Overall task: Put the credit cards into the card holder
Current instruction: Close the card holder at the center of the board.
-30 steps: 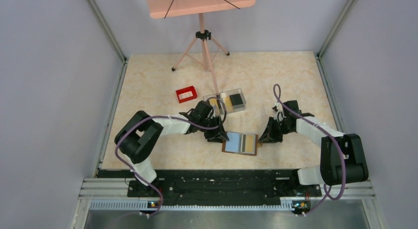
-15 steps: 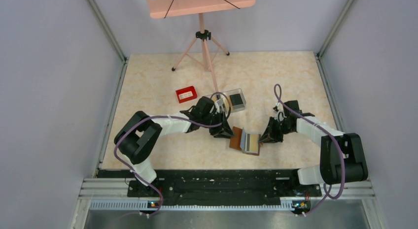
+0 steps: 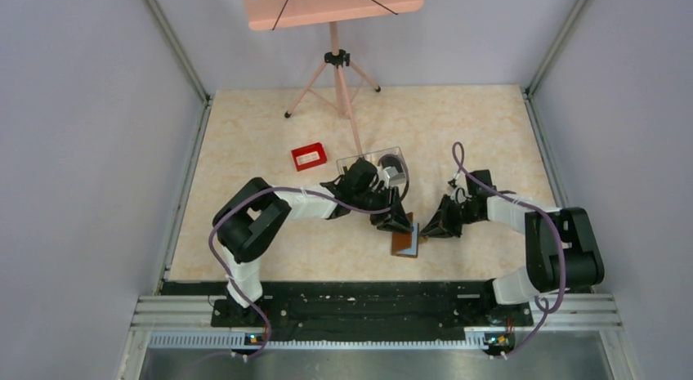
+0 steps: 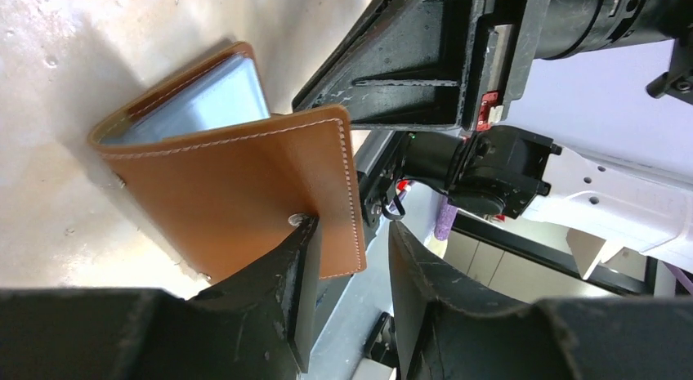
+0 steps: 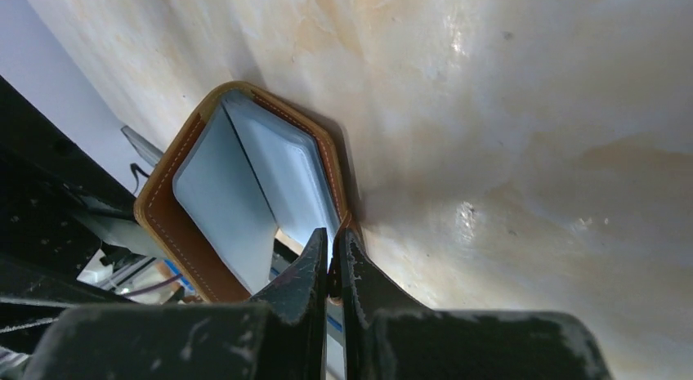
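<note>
The card holder (image 3: 404,243), a brown leather wallet, stands half folded on the table between my two grippers. My left gripper (image 3: 400,221) is open, and nothing sits between its jaws. In the left wrist view one of its fingers (image 4: 282,274) presses on the card holder's (image 4: 229,188) outer flap by the snap. My right gripper (image 5: 333,251) is shut on the card holder's (image 5: 167,225) right edge, seen from above at the right gripper (image 3: 431,230). Pale sleeves show inside the fold. I cannot make out the credit cards.
A clear plastic box (image 3: 365,159) sits just behind my left wrist, mostly hidden by it. A small red tray (image 3: 309,156) lies further left. A tripod (image 3: 337,78) with a pink board stands at the back. The right arm's body fills the far side of the left wrist view.
The card holder lay open and flat a second ago. My left gripper swept right and pushed its left flap up and over, so it now stands half folded. The right gripper kept its hold.
</note>
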Available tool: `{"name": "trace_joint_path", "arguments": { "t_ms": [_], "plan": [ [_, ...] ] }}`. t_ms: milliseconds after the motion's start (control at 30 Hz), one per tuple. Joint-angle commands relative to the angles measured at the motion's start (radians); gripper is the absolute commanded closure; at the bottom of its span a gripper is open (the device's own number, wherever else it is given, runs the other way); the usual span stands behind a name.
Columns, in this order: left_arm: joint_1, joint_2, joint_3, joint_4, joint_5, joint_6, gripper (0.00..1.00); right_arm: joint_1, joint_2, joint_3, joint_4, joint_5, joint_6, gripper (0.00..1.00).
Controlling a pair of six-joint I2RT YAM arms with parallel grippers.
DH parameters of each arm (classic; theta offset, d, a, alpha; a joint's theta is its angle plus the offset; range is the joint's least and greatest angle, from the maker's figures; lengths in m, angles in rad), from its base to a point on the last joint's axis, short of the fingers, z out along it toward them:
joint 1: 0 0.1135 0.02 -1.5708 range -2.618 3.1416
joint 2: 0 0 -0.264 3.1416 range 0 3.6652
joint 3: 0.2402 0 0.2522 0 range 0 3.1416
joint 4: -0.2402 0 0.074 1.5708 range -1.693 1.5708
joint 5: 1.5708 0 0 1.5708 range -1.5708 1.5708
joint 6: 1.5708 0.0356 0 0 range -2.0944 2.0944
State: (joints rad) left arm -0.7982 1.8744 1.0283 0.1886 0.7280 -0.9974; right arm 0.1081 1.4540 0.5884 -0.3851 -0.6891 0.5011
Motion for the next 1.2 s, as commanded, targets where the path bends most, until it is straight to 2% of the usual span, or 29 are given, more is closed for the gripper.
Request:
{"name": "trace_joint_path", "arguments": {
  "t_ms": [0,233,333,533,667,800,1167],
  "plan": [
    [0.003,0.021,0.063,0.023,0.049,0.015,0.58,0.001,0.027,-0.008,0.116,-0.087,0.066,1.0],
    [0.017,0.107,0.132,-0.051,0.098,0.056,0.58,0.001,0.034,0.03,0.108,-0.079,0.069,1.0],
    [0.032,0.117,0.165,-0.189,0.067,0.125,0.62,0.001,0.032,0.048,0.081,-0.059,0.051,1.0],
    [0.054,0.151,0.266,-0.454,-0.014,0.292,0.86,0.0,0.057,0.066,0.057,-0.065,0.012,1.0],
    [0.056,0.206,0.337,-0.584,-0.037,0.374,0.94,0.001,0.097,0.113,0.024,-0.07,-0.031,1.0],
    [0.056,0.265,0.419,-0.709,-0.063,0.452,0.96,0.0,0.139,0.164,-0.042,-0.075,-0.079,0.9],
    [0.045,0.374,0.578,-0.917,-0.114,0.581,0.99,-0.001,0.15,0.248,-0.185,-0.042,-0.147,0.58]
  ]
}}
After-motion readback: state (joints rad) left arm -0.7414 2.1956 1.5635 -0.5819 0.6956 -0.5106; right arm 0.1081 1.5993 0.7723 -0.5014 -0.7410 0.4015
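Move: The card holder's middle lies almost straight below the left hand, roughly 6 cm down, with its cover already raised against the left fingers. The card tray is about 19 cm ahead of that hand and 8 cm to its left, some 7 cm lower. From the right hand, which already pinches the strap, the holder's middle is about 5 cm to the left, level with it fore and aft and a touch below. Still touching the outside of the cover, the left fingers shift slightly right, then swing down some 6 cm, forward about 4 and a little left, closing as they go, to press their shut tips onto the cover near the fold, towards its far end. The right hand edges 2–3 cm forward with the strap, then opens and lets go, rising a little. ##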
